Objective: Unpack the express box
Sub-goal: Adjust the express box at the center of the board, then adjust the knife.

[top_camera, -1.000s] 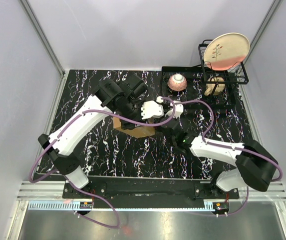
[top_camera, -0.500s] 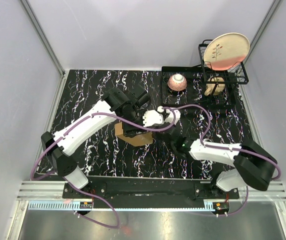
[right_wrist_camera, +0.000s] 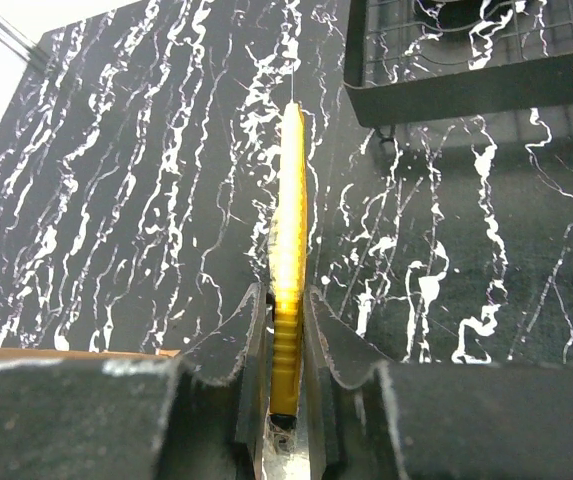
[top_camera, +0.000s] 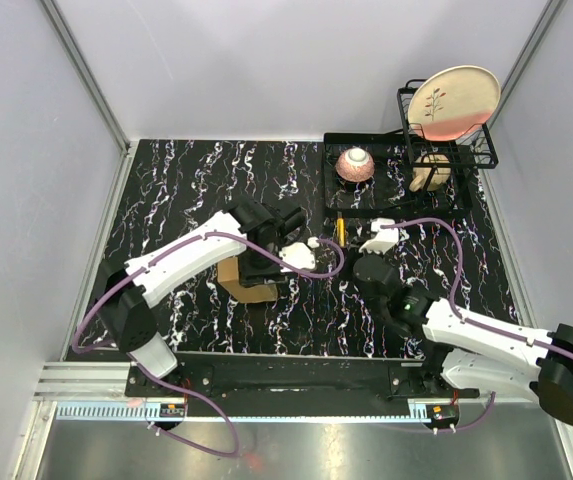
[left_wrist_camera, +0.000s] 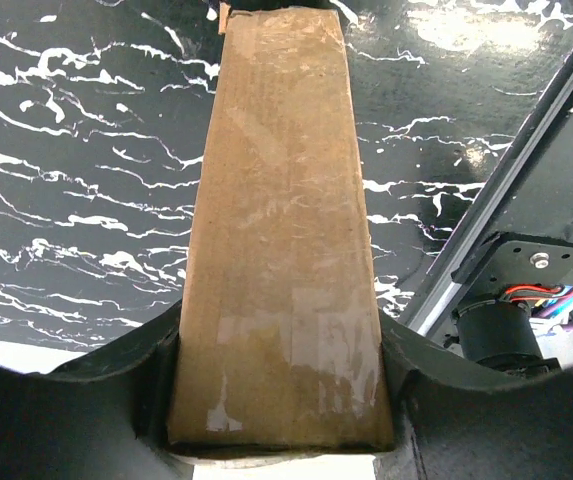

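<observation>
The express box (left_wrist_camera: 281,230) is plain brown cardboard with clear tape on its face, and it fills the gap between the jaws of my left gripper (left_wrist_camera: 281,405), which is shut on its sides. From above, the box (top_camera: 238,282) sits left of centre on the marbled table, half hidden under the left gripper (top_camera: 266,264). My right gripper (right_wrist_camera: 286,315) is shut on the ribbed handle of a yellow utility knife (right_wrist_camera: 288,230), held edge-on and pointing away. In the top view the knife (top_camera: 340,228) sticks out of the right gripper (top_camera: 346,246), a short way right of the box and apart from it.
A black wire rack (top_camera: 398,205) stands at the back right, holding a pink bowl (top_camera: 355,164) and an upright plate (top_camera: 453,103). Its corner (right_wrist_camera: 466,90) lies ahead and right of the knife. The table's metal edge rail (left_wrist_camera: 511,220) runs on the near side of the box.
The left arm has drawn the box toward the near left. The right arm has pulled back to the right with the knife, away from the box.
</observation>
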Robot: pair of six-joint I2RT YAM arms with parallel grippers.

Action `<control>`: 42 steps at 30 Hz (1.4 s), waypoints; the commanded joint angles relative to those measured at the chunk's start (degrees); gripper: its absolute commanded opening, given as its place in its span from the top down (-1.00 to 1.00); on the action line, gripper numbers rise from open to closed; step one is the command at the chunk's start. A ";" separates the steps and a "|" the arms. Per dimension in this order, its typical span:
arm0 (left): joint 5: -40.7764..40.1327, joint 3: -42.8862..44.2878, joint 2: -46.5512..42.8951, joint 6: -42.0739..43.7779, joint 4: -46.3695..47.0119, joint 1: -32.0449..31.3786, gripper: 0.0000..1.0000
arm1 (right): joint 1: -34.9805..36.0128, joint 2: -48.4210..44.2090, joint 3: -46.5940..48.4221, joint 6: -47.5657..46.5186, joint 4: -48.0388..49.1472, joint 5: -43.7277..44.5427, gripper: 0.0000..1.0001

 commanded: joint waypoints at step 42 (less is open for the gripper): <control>6.23 24.91 -1.16 -4.13 -10.01 -4.82 -0.98 | 0.23 -16.94 2.67 -0.82 -16.15 -13.11 1.00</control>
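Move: The express box is already between the left fingers, upright on its small end; its middle is about 6 cm below that hand and some 2 cm to its left. The utility knife, held by the right hand, is roughly 10 cm ahead and 18 cm right of the left hand at about its height. The bowl lies some 30 cm ahead, 24 cm right and 12 cm lower. From the right hand, the box's middle is about 20 cm left, 6 cm back and 8 cm lower. Down about 2 cm goes the left hand with the upright express box, setting its end on the board; it then opens its fingers wide while easing slightly right. Once open, it speeds away up and right, rising some 7 cm clear of the box, fingertips swinging to the right. The right hand keeps its grip on the knife, dips slightly, then draws back nearly 4 cm. ##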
